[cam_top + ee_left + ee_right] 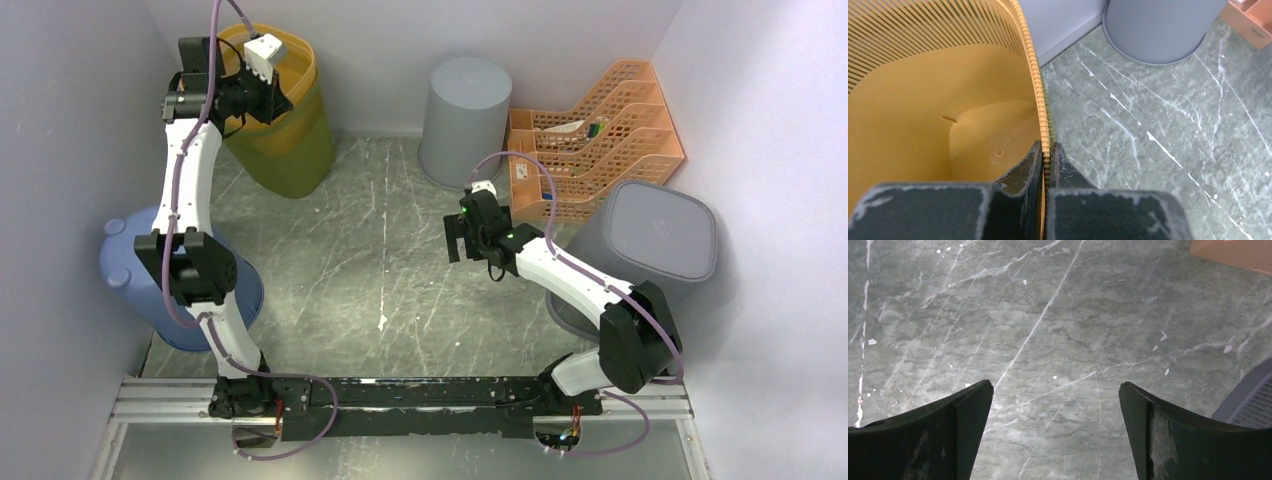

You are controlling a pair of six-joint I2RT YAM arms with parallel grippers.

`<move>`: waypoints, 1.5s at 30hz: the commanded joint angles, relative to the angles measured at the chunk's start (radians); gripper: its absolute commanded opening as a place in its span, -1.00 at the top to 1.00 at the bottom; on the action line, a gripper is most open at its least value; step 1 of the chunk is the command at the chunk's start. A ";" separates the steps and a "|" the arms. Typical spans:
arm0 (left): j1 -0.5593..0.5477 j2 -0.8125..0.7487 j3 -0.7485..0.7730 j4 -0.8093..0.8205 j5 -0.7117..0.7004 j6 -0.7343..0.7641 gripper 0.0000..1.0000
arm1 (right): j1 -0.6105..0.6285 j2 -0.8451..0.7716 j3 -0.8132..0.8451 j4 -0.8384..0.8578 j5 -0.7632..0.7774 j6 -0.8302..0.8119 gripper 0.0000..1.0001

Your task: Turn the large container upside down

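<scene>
The large yellow container [285, 150] stands at the back left with its opening facing up; its slotted wall and bare inside show in the left wrist view [923, 100]. My left gripper [266, 98] is shut on the container's right rim, one finger inside and one outside [1046, 148]. My right gripper [462, 242] is open and empty above the middle of the marble floor [1055, 387], well apart from the container.
A grey round bin [464, 120] stands at the back, also in the left wrist view [1163, 25]. An orange file rack [590, 140] sits at the back right, a grey square bin [650, 240] on the right, and a blue container [150, 280] by the left arm.
</scene>
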 commanded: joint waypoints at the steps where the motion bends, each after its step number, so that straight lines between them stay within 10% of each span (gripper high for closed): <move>1: 0.010 -0.131 -0.081 0.219 -0.031 -0.140 0.87 | 0.006 0.005 -0.003 0.025 -0.003 0.012 -1.00; 14: -0.009 -0.149 0.241 0.064 0.004 -0.256 0.87 | 0.013 0.030 0.004 0.060 -0.031 0.015 -1.00; 45: -0.072 -0.431 0.145 0.346 -0.301 -0.271 0.87 | 0.025 0.011 0.029 0.050 0.021 0.033 -1.00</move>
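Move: The left hand already pinches the near-right rim of the large yellow container, whose middle lies about 9 cm ahead, 7 cm left and 15 cm below. The green container nested around it is centred roughly 11 cm ahead, 5 cm left and 22 cm down. The upturned grey container stands some 18 cm ahead and 38 cm right, the blue one 23 cm back and 21 cm left, both about 30 cm lower. From the right hand, the yellow container is some 28 cm ahead, 44 cm left, 8 cm higher. Keeping its pinch on the yellow container's rim, the left hand draws it up out of the green container and back towards the base, first climbing about 9 cm and then almost pausing. It then pulls on faster, to some 20 cm up and 12 cm back in all, while the wrist tips the fingers upward by about 20 degrees, with a smaller roll lowering the hand's left side and a slight counter-clockwise turn. ##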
